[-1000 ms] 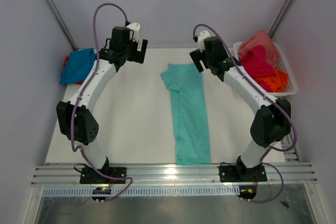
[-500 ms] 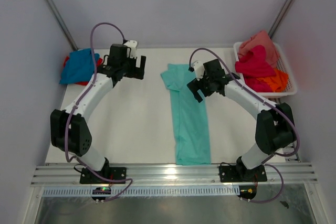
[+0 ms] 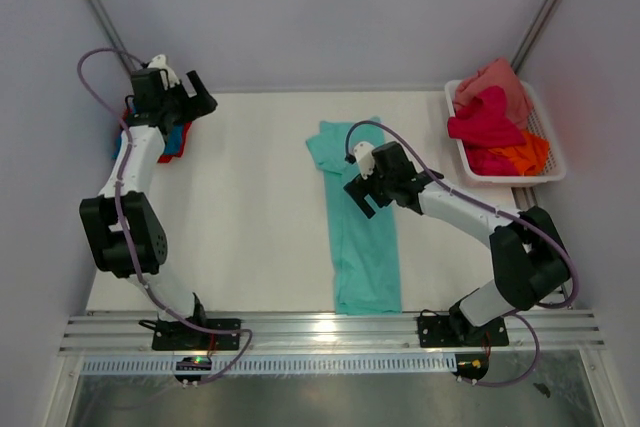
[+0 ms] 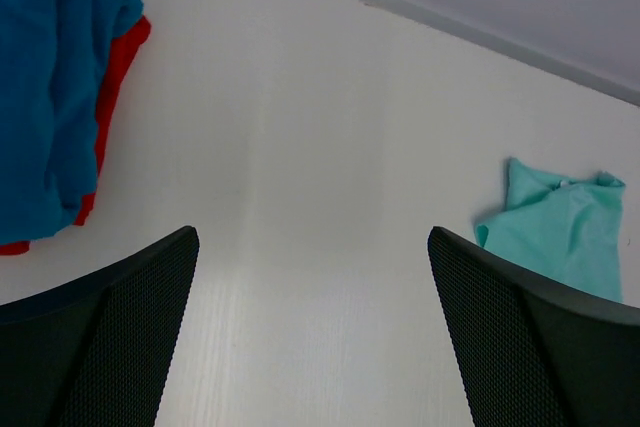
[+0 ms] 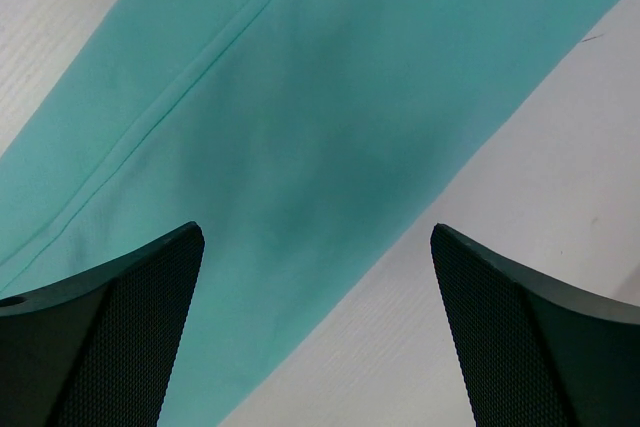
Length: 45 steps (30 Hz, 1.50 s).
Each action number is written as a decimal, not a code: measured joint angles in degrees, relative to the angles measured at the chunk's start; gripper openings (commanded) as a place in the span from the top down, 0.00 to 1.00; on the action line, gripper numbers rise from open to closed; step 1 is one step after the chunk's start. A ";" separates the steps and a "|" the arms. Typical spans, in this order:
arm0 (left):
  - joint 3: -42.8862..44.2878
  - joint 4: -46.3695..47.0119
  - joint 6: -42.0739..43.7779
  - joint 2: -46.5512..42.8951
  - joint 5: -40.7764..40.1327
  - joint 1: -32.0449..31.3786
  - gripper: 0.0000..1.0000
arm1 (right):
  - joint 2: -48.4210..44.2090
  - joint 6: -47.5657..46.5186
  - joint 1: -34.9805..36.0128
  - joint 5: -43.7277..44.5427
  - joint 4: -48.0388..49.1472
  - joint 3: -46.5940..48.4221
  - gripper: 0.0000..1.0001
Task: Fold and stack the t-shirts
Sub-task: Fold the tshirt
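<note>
A mint-teal t-shirt (image 3: 362, 237) lies on the table as a long narrow strip, its collar end at the far side. My right gripper (image 3: 360, 197) hovers open just over the strip's upper part; in the right wrist view the teal cloth (image 5: 300, 117) and its edge run between the spread fingers (image 5: 110, 327) of the gripper (image 5: 315, 337). My left gripper (image 3: 190, 99) is open at the far left, beside a blue t-shirt (image 4: 40, 87) lying on a red t-shirt (image 4: 112, 97). In the left wrist view, bare table shows between the gripper's (image 4: 312, 347) fingers and the teal shirt (image 4: 560, 237) is far off.
A white mesh basket (image 3: 545, 175) at the far right holds salmon pink (image 3: 495, 79), magenta (image 3: 485, 119) and orange (image 3: 522, 155) t-shirts. Grey walls close in the back and sides. A metal rail (image 3: 330, 330) runs along the near edge.
My left arm has swung from the table's back middle out to the blue and red pile. My right gripper has come nearer and lower over the teal strip. Both stayed open.
</note>
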 measured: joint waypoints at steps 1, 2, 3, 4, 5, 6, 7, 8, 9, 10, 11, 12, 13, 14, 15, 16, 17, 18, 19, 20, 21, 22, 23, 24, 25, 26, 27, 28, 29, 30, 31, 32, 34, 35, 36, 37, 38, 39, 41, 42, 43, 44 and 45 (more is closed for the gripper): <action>0.00 -0.13 -0.70 0.92 0.76 1.70 0.01 | -0.02 -0.42 0.00 0.17 0.31 -0.42 0.01; 0.00 -0.31 -0.85 1.73 1.20 3.08 0.01 | -0.09 -0.79 0.00 0.31 0.61 -0.81 0.00; 0.00 -0.50 -0.83 2.23 1.49 3.85 0.01 | -0.15 -1.01 0.00 0.44 0.79 -1.14 0.00; 0.00 -0.98 -0.72 2.73 1.90 4.39 0.01 | -0.28 -1.36 0.00 0.66 0.85 -1.44 0.01; -0.02 -1.46 -0.52 2.95 2.40 4.55 0.01 | -0.39 -1.60 0.02 0.74 1.05 -1.77 0.01; -0.02 -1.86 -0.26 3.02 3.02 4.48 0.01 | -0.61 -1.99 0.07 0.83 1.16 -2.12 0.01; -0.02 -2.14 0.00 2.99 3.80 4.26 0.01 | -0.94 -2.29 0.13 0.83 1.18 -2.49 0.01; -0.02 -2.23 0.66 2.97 4.98 4.00 0.01 | -1.36 -2.45 0.15 0.83 1.18 -2.86 0.01; -0.02 -2.36 1.14 2.97 5.84 3.80 0.01 | -1.86 -2.60 0.17 0.81 1.03 -3.10 0.01; -0.02 -2.62 1.36 2.97 7.02 3.69 0.01 | -2.29 -2.67 0.24 0.83 0.94 -3.26 0.01; -0.04 -2.91 1.68 2.97 8.98 3.72 0.01 | -2.80 -2.75 0.28 0.83 0.85 -3.34 0.01; -0.11 -3.08 2.03 2.97 11.13 3.82 0.01 | -3.41 -2.80 0.39 0.83 0.83 -3.41 0.01; -0.11 -3.23 2.25 2.97 14.16 4.07 0.01 | -4.13 -2.86 0.44 0.81 0.83 -3.58 0.01; -0.11 -3.41 2.34 2.97 16.41 4.28 0.01 | -4.87 -3.02 0.48 0.81 0.83 -3.78 0.01; -0.11 -3.74 2.36 2.97 19.67 4.70 0.01 | -5.57 -3.23 0.50 0.81 1.01 -4.04 0.01; -0.13 -3.78 2.29 2.97 21.84 5.05 0.01 | -6.27 -3.48 0.50 0.81 1.14 -4.37 0.01; -0.24 -3.69 2.16 2.99 24.44 5.49 0.01 | -6.91 -3.67 0.50 0.83 1.27 -4.76 0.01; -0.63 -3.34 1.92 2.99 26.82 5.95 0.01 | -7.32 -3.89 0.50 0.83 1.25 -5.03 0.01; -1.29 -2.86 1.66 2.97 28.74 6.45 0.01 | -7.50 -3.96 0.50 0.81 1.25 -5.18 0.01; -2.08 -2.58 1.38 2.97 30.25 6.88 0.01 | -7.52 -4.09 0.50 0.81 1.42 -5.42 0.01; -3.04 -2.56 1.20 3.02 31.41 7.23 0.01 | -7.52 -4.20 0.50 0.81 1.53 -5.73 0.01; -4.00 -2.69 1.20 3.02 32.35 7.52 0.01 | -7.50 -4.35 0.50 0.83 1.57 -6.10 0.01; -4.79 -2.84 1.27 3.04 33.16 7.67 0.01 | -7.45 -4.57 0.50 0.83 1.57 -6.49 0.01; -5.22 -3.13 1.36 3.13 33.68 7.76 0.01 | -7.28 -4.79 0.52 0.81 1.53 -6.71 0.01; -5.64 -3.54 1.66 3.13 34.27 7.78 0.01 | -6.82 -4.98 0.52 0.83 1.51 -6.71 0.01; -5.88 -4.07 2.25 3.13 34.73 7.78 0.01 | -6.05 -5.09 0.52 0.81 1.60 -6.56 0.01; -5.99 -4.52 2.75 3.13 35.12 7.74 0.01 | -5.07 -5.11 0.52 0.81 1.55 -6.27 0.01; -6.01 -5.09 3.28 3.13 35.52 7.72 0.01 | -3.98 -5.14 0.55 0.81 1.46 -5.84 0.01; -6.05 -5.57 4.09 3.13 35.76 7.74 0.01 | -2.19 -5.11 0.55 0.81 1.27 -4.94 0.01; -6.14 -6.03 4.83 3.13 35.87 7.74 0.01 | -0.28 -5.09 0.55 0.85 1.33 -3.78 0.01; -6.32 -6.54 5.66 3.08 35.89 7.74 0.01 | 1.81 -5.09 0.55 0.83 1.42 -2.43 0.01; -6.69 -6.99 6.40 2.93 35.85 7.74 0.01 | 3.72 -5.07 0.55 0.81 1.44 -1.05 0.01; -7.61 -8.44 8.55 2.34 35.63 7.74 0.01 | 6.95 -4.85 0.55 0.28 1.44 1.77 0.01; -8.11 -9.27 9.42 1.86 35.39 7.74 0.01 | 7.93 -4.81 0.55 0.09 1.53 2.78 0.01; -8.63 -9.99 10.64 1.25 35.10 7.74 0.01 | 9.07 -4.63 0.57 -0.26 1.51 4.07 0.01; -9.09 -10.60 11.50 0.61 34.82 7.74 0.01 | 10.05 -4.44 0.61 -0.48 1.53 5.31 0.01; -9.64 -11.41 12.39 -0.31 34.51 7.74 0.01 | 11.02 -4.22 0.63 -0.63 1.55 6.45 0.01; -10.36 -12.02 13.55 -1.46 34.25 7.74 0.01 | 11.85 -4.02 0.66 -0.81 1.70 7.41 0.01; -11.15 -13.14 15.28 -3.41 33.79 7.74 0.01 | 13.14 -3.82 0.70 -0.98 1.75 8.68 0.01; -11.37 -13.66 16.11 -4.31 33.59 7.74 0.01 | 13.86 -3.74 0.70 -1.01 1.75 9.27 0.01; -11.41 -14.10 16.50 -4.94 33.42 7.74 0.01 | 14.69 -3.61 0.70 -0.96 1.68 9.86 0.01; -11.43 -14.49 17.05 -5.57 33.29 7.74 0.01 | 15.65 -3.50 0.70 -0.90 1.42 10.62 0.01; -11.43 -14.73 17.66 -6.10 33.27 7.74 0.01 | 16.68 -3.34 0.70 -0.87 1.40 11.32 0.01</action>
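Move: Over the right half of the long folded turquoise t-shirt, the right hand has the inner corner of its sleeve flap about 10 cm ahead, 5 cm left and 8 cm below; the middle of the sleeve flap lies some 16 cm ahead and 8 cm left, the shirt's near hem about 27 cm back, straight in line. From the left hand that corner is some 29 cm right, 9 cm back and 22 cm down; the blue shirt pile is 13 cm left, 4 cm ahead and 20 cm below. Hovering open over the shirt, the right hand first eases back and slightly left with a small rise, then sweeps forward-left and down towards the sleeve flap's inner corner, about 6 cm forward, ending low over the cloth; contact can't be seen. The open left hand dips left briefly, then swings right and comes back about 11 cm, sinking and turning clockwise nearly 30 degrees to face the shirt. ##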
